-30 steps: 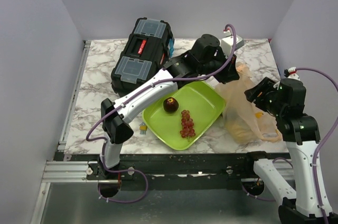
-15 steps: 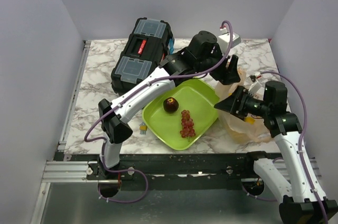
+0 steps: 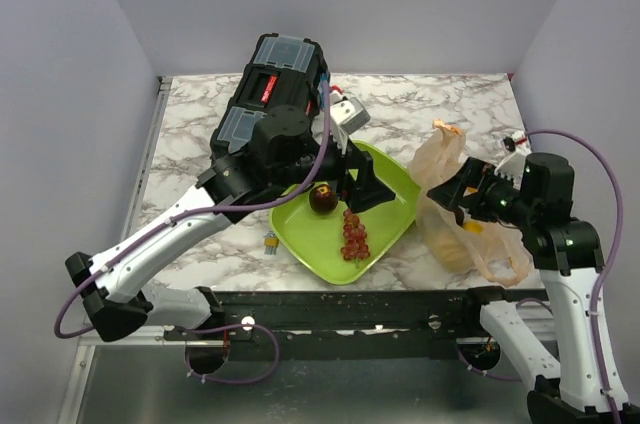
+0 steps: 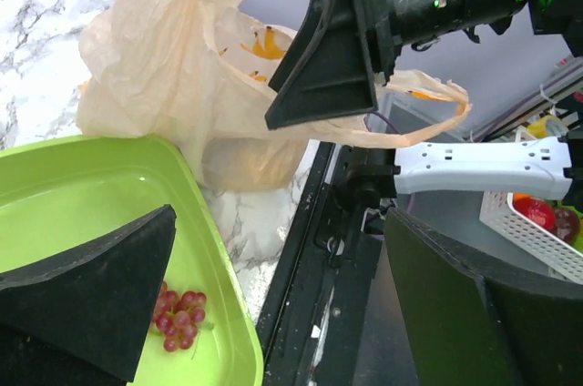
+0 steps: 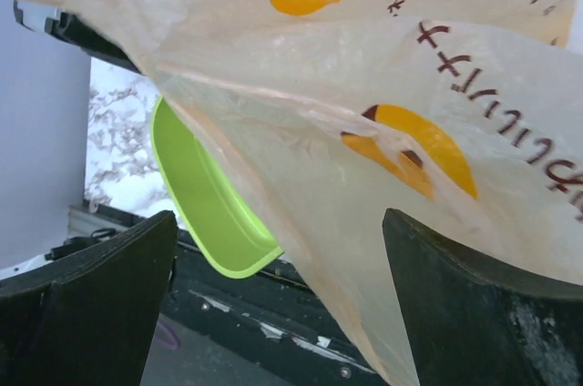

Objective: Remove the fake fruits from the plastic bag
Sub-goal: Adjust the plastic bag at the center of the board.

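Observation:
The peach-orange plastic bag (image 3: pixel 450 229) with banana prints stands crumpled at the right of the lime-green tray (image 3: pixel 385 179). A dark maroon fruit (image 3: pixel 322 198) and a red grape bunch (image 3: pixel 354 234) lie in the tray. My left gripper (image 3: pixel 358 182) is open and empty, hovering over the tray's middle. Its view shows the grapes (image 4: pixel 178 318) and the bag (image 4: pixel 182 67). My right gripper (image 3: pixel 452 194) is open, its tips against the bag's left side. The bag (image 5: pixel 383 131) fills its view. Any fruits inside the bag are hidden.
A black toolbox (image 3: pixel 270 94) stands at the back left, behind the left arm. A small clip-like object (image 3: pixel 270 240) lies left of the tray. The tray's near corner reaches the table's front edge. A white basket (image 4: pixel 537 227) with fruits sits off the table.
My left arm has swung back from the bag's far side to above the tray. My right gripper has come in against the bag, and the bag's top now stands up higher.

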`<act>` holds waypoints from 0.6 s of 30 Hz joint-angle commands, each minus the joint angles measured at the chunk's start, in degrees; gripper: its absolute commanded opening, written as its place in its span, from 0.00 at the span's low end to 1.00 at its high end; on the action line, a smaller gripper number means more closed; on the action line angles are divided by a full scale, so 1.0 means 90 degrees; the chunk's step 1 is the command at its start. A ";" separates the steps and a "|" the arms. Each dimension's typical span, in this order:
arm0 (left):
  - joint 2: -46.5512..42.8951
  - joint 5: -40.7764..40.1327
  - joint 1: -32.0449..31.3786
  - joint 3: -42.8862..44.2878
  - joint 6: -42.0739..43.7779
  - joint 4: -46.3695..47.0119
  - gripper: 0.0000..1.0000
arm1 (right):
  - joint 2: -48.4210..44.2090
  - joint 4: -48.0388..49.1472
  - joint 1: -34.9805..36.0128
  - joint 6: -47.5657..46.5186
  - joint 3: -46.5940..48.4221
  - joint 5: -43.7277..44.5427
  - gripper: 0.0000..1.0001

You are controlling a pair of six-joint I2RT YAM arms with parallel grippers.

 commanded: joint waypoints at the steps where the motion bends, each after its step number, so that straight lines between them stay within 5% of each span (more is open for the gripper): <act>1: -0.0294 -0.0003 -0.0016 -0.0859 -0.0360 0.0462 0.95 | -0.0320 -0.0573 -0.0001 -0.0236 0.0489 0.0811 0.97; 7: 0.0230 -0.2122 -0.0748 -0.1266 -0.1591 0.1421 0.94 | -0.0726 -0.1144 -0.0002 0.0400 0.0746 0.3687 0.89; 11: 0.1103 -0.2817 -0.1087 -0.0586 -0.2479 0.1303 0.93 | -0.0806 -0.1017 -0.0001 0.0159 0.0712 0.2789 0.56; 15: 0.1810 -0.3110 -0.1236 0.0028 -0.2753 0.1118 0.94 | -0.0690 -0.0820 -0.0001 -0.0063 0.0560 0.1424 0.36; 18: 0.2039 -0.3390 -0.1344 0.0193 -0.2649 0.1255 0.97 | -0.0768 -0.0744 -0.0001 0.0085 0.0426 0.1368 0.31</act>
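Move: To the left hand's right, roughly 22 cm, stands the plastic bag, some 6 cm farther ahead and about 25 cm lower. The grapes lie about 3 cm to this hand's left and 4 cm ahead, the green tray's middle some 5 cm left and 9 cm ahead, both about 34 cm below. From the right hand, poised above the bag's opening, the bag's middle is about 3 cm ahead, 5 cm right and 13 cm down. Swooping right and down, about 10 cm each way after a slight drift left, the open left hand nears the bag's left side, its fingers tipping down and swinging counter-clockwise. The right hand swings about 7 cm right, rising a little and turning clockwise, drawing clear of the bag's upright left wall, then eases 1 to 2 cm back left as its fingers close about two-thirds of the way, with no bag film visible between them. ##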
